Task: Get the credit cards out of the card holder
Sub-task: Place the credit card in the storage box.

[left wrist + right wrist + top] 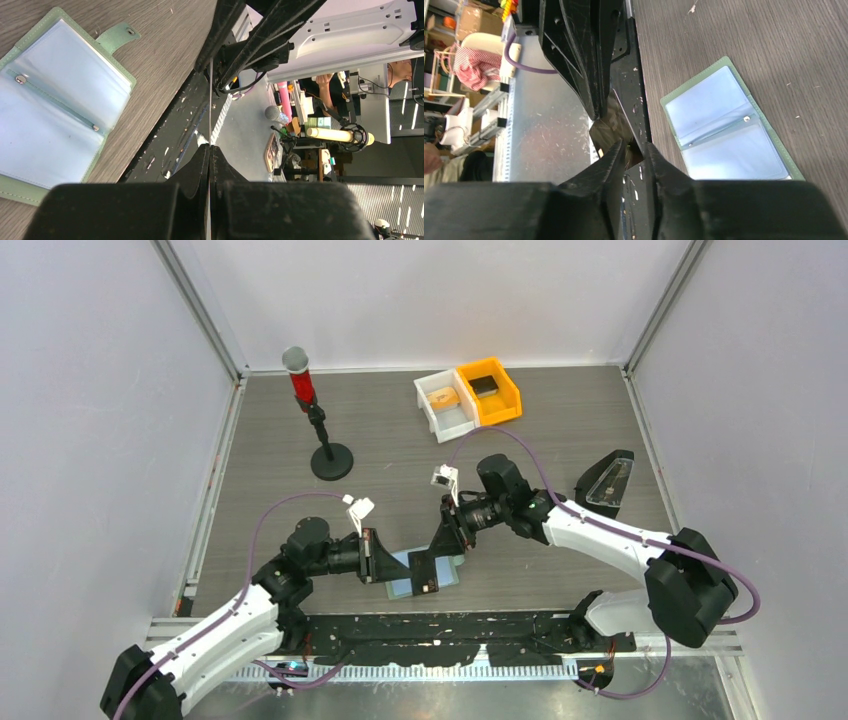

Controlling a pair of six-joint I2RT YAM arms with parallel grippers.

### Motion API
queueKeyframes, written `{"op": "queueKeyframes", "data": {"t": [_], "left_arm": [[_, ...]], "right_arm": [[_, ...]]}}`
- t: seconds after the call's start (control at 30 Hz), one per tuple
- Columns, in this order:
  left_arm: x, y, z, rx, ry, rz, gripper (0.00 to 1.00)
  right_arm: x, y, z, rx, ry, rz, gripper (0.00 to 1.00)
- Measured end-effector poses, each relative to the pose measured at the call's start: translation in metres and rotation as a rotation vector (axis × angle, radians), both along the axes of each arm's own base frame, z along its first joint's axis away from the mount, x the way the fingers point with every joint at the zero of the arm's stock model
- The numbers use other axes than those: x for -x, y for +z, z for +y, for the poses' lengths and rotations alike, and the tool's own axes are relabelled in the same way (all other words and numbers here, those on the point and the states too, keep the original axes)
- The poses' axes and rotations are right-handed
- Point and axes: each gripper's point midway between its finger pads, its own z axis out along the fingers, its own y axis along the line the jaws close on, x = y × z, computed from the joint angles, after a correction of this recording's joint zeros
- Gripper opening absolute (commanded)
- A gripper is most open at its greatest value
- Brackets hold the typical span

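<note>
The card holder (448, 570) lies open and flat near the table's front edge. It also shows in the left wrist view (55, 100) and the right wrist view (724, 130), pale green with bluish pockets and a side tab. I cannot tell whether a light blue card sits inside. My left gripper (388, 566) is shut on a credit card (424, 571), held roughly flat above the holder's near side. The card is a thin line in the left wrist view (210, 100) and dark brownish in the right wrist view (610, 122). My right gripper (634, 147) is slightly open, with the card's corner between its fingers.
A white bin (437, 418) and an orange bin (503, 402) holding a black block (485, 385) stand at the back. A red microphone on a black stand (331, 460) is back left. A black holder with a clear tray (608, 483) is at right. The black mounting strip (440, 630) runs along the front.
</note>
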Motion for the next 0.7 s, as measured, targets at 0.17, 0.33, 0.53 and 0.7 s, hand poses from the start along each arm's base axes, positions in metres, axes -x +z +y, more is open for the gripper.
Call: {"op": "queueKeyframes", "data": {"t": [0.17, 0.33, 0.53, 0.7], "left_arm": [[-0.001, -0.003, 0.0, -0.006, 0.002, 0.005, 0.05], [-0.004, -0.009, 0.002, -0.03, 0.029, 0.012, 0.49], [-0.008, -0.014, 0.011, -0.091, 0.079, 0.008, 0.99], [-0.013, -0.004, 0.019, -0.171, 0.11, -0.035, 0.99]], "right_arm": [[0.0, 0.006, 0.003, -0.03, -0.001, 0.01, 0.05], [-0.001, 0.007, 0.003, -0.034, -0.029, 0.026, 0.05], [-0.021, 0.02, 0.0, -0.044, -0.149, -0.029, 0.05], [-0.047, 0.029, -0.009, -0.039, -0.296, -0.071, 0.05]]}}
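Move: Just behind the right hand's part-closed fingers, roughly 3 cm back and 3 cm to the left, is the middle of the black credit card, a centimetre or so lower. The left hand still grips it, its middle some 3 cm to that hand's right and level in height. From the right hand the open green card holder lies about 5 cm back, 2 cm left and 12 cm below; the orange bin of the storage box is some 32 cm ahead, 11 cm right, and the white bin 30 cm ahead, 3 cm right, both 10 cm below. Taking over the card in mid-air, the right hand shuts its fingers on the card's near corner while barely moving, the left still pinching. The left hand then spreads its fingers wide and backs off about 2 cm to the left with a slight forward drift, after a small dip. The right carries the card some 5 cm forward towards the storage box, rising about 3 cm and turning roughly 15 degrees clockwise. ##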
